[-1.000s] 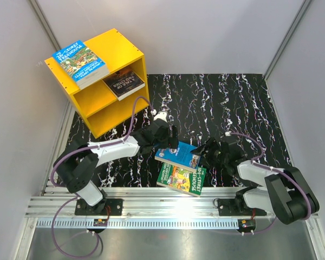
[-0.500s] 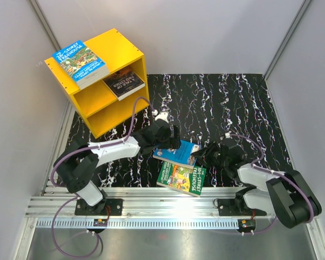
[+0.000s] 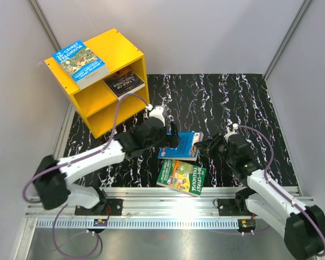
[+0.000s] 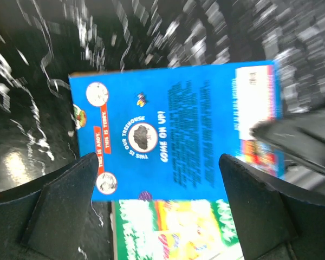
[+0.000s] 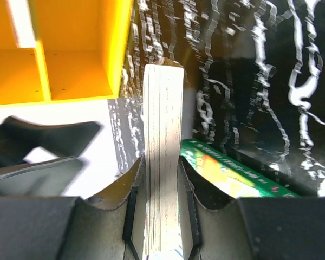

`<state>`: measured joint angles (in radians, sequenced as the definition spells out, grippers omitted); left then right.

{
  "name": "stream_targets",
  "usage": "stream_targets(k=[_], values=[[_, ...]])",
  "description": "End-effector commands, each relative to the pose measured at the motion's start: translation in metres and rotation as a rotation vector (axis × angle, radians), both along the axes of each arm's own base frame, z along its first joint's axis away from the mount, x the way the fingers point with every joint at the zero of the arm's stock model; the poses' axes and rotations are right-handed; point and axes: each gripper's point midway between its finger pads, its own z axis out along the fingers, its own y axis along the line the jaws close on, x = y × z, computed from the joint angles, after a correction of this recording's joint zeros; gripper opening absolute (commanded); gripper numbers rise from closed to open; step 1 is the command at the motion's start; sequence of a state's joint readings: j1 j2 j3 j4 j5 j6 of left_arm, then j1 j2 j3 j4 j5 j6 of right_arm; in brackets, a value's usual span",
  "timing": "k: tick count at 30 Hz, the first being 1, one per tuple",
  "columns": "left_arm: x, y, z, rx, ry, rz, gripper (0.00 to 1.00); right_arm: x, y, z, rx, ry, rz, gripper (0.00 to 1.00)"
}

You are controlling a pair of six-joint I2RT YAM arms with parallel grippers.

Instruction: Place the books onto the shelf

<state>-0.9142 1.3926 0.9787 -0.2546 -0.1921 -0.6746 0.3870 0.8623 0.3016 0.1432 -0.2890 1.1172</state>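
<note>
My right gripper (image 3: 202, 146) is shut on the right edge of a blue book (image 3: 180, 145). In the right wrist view its page edge (image 5: 162, 157) is clamped between both fingers of the gripper (image 5: 162, 216). A green cartoon book (image 3: 181, 177) lies flat on the table just nearer than the blue one. My left gripper (image 3: 170, 135) hovers open over the blue back cover (image 4: 173, 130), its fingers (image 4: 65, 200) wide apart and holding nothing. The yellow shelf (image 3: 131, 54) stands at the far left. One book (image 3: 78, 62) lies on its top and a dark one (image 3: 123, 82) on its middle board.
The table top (image 3: 227, 103) is black with white veining, and grey walls close it in on the left, back and right. An aluminium rail (image 3: 168, 208) with both arm bases runs along the near edge. The shelf's lower bay (image 3: 116, 116) holds nothing.
My right gripper has closed on the blue book's edge and shifted it slightly away from the green book. The left arm has lifted up, still open above the book.
</note>
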Motion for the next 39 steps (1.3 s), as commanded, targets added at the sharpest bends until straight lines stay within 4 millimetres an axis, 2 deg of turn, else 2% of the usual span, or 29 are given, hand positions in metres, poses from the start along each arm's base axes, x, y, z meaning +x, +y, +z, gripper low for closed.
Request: stream_targets(k=[1,2,4,5,7,9,10,11,12,14,15,16,18,19,23,27,28,29,30,34,35,39], values=[[0.005,0.025,0.069,-0.031,-0.144,0.063,0.98,0.007,0.003,0.066,0.015,-0.149,0.009,0.00],[0.002,0.032,0.086,-0.055,-0.171,0.076,0.98,0.005,0.002,0.066,0.008,-0.136,0.010,0.00],[-0.004,0.047,0.096,-0.047,-0.180,0.096,0.98,0.004,0.001,0.086,0.030,-0.179,0.006,0.00],[-0.009,0.055,0.114,-0.082,-0.206,0.103,0.98,0.002,0.000,0.083,0.021,-0.154,0.006,0.00],[-0.018,0.070,0.125,-0.085,-0.218,0.115,0.98,0.004,0.000,0.099,0.032,-0.181,-0.003,0.00],[-0.027,0.089,0.148,-0.120,-0.260,0.139,0.98,0.008,0.002,0.119,0.055,-0.221,-0.006,0.00],[-0.033,0.100,0.147,-0.099,-0.257,0.145,0.98,0.010,0.004,0.127,0.078,-0.230,-0.003,0.00],[-0.039,0.113,0.160,-0.120,-0.283,0.159,0.99,0.013,0.007,0.147,0.118,-0.291,-0.003,0.00],[-0.041,0.122,0.171,-0.126,-0.306,0.178,0.99,0.018,0.010,0.153,0.133,-0.297,0.002,0.00],[-0.052,0.148,0.178,-0.098,-0.322,0.202,0.99,0.022,0.020,0.187,0.194,-0.361,0.040,0.00],[-0.055,0.160,0.190,-0.100,-0.348,0.227,0.99,0.029,0.027,0.200,0.210,-0.370,0.057,0.00],[-0.060,0.172,0.189,-0.066,-0.346,0.238,0.99,0.031,0.033,0.207,0.232,-0.371,0.066,0.00],[-0.067,0.196,0.200,-0.068,-0.381,0.285,0.99,0.039,0.049,0.218,0.259,-0.381,0.096,0.00],[-0.075,0.210,0.206,-0.075,-0.393,0.300,0.99,0.042,0.055,0.234,0.287,-0.404,0.101,0.00],[-0.088,0.236,0.213,-0.108,-0.413,0.345,0.99,0.056,0.088,0.264,0.351,-0.450,0.139,0.00],[-0.097,0.250,0.206,-0.122,-0.406,0.364,0.99,0.077,0.119,0.283,0.408,-0.459,0.159,0.00],[-0.100,0.253,0.205,-0.126,-0.403,0.365,0.99,0.080,0.124,0.285,0.420,-0.452,0.161,0.00],[-0.102,0.256,0.205,-0.131,-0.403,0.369,0.99,0.089,0.131,0.278,0.415,-0.434,0.156,0.00],[-0.104,0.257,0.206,-0.135,-0.404,0.368,0.99,0.094,0.134,0.289,0.425,-0.449,0.146,0.00],[-0.111,0.267,0.208,-0.159,-0.411,0.372,0.99,0.114,0.152,0.283,0.431,-0.410,0.126,0.00],[-0.112,0.269,0.208,-0.157,-0.411,0.376,0.99,0.121,0.158,0.275,0.429,-0.394,0.123,0.00],[-0.118,0.277,0.208,-0.164,-0.413,0.376,0.99,0.142,0.165,0.268,0.437,-0.388,0.069,0.00]])
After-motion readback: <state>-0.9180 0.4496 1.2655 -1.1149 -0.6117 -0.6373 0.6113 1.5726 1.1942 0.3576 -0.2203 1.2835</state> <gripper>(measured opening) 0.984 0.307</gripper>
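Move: The right hand already pinches the blue book's end. The yellow shelf's upper compartment, with the dark book inside, lies about 20 cm ahead, 28 cm left and some 7 cm above. The green book is about 9 cm back, 9 cm left and 10 cm below; the book on the shelf top is roughly 22 cm ahead, 39 cm left and 20 cm above. From the open left hand, the compartment is some 19 cm ahead, 21 cm left and 5 cm up. Right hand, still pinching the blue book, rises 20 cm, swinging left-forward towards the shelf; left hand retreats leftwards. ##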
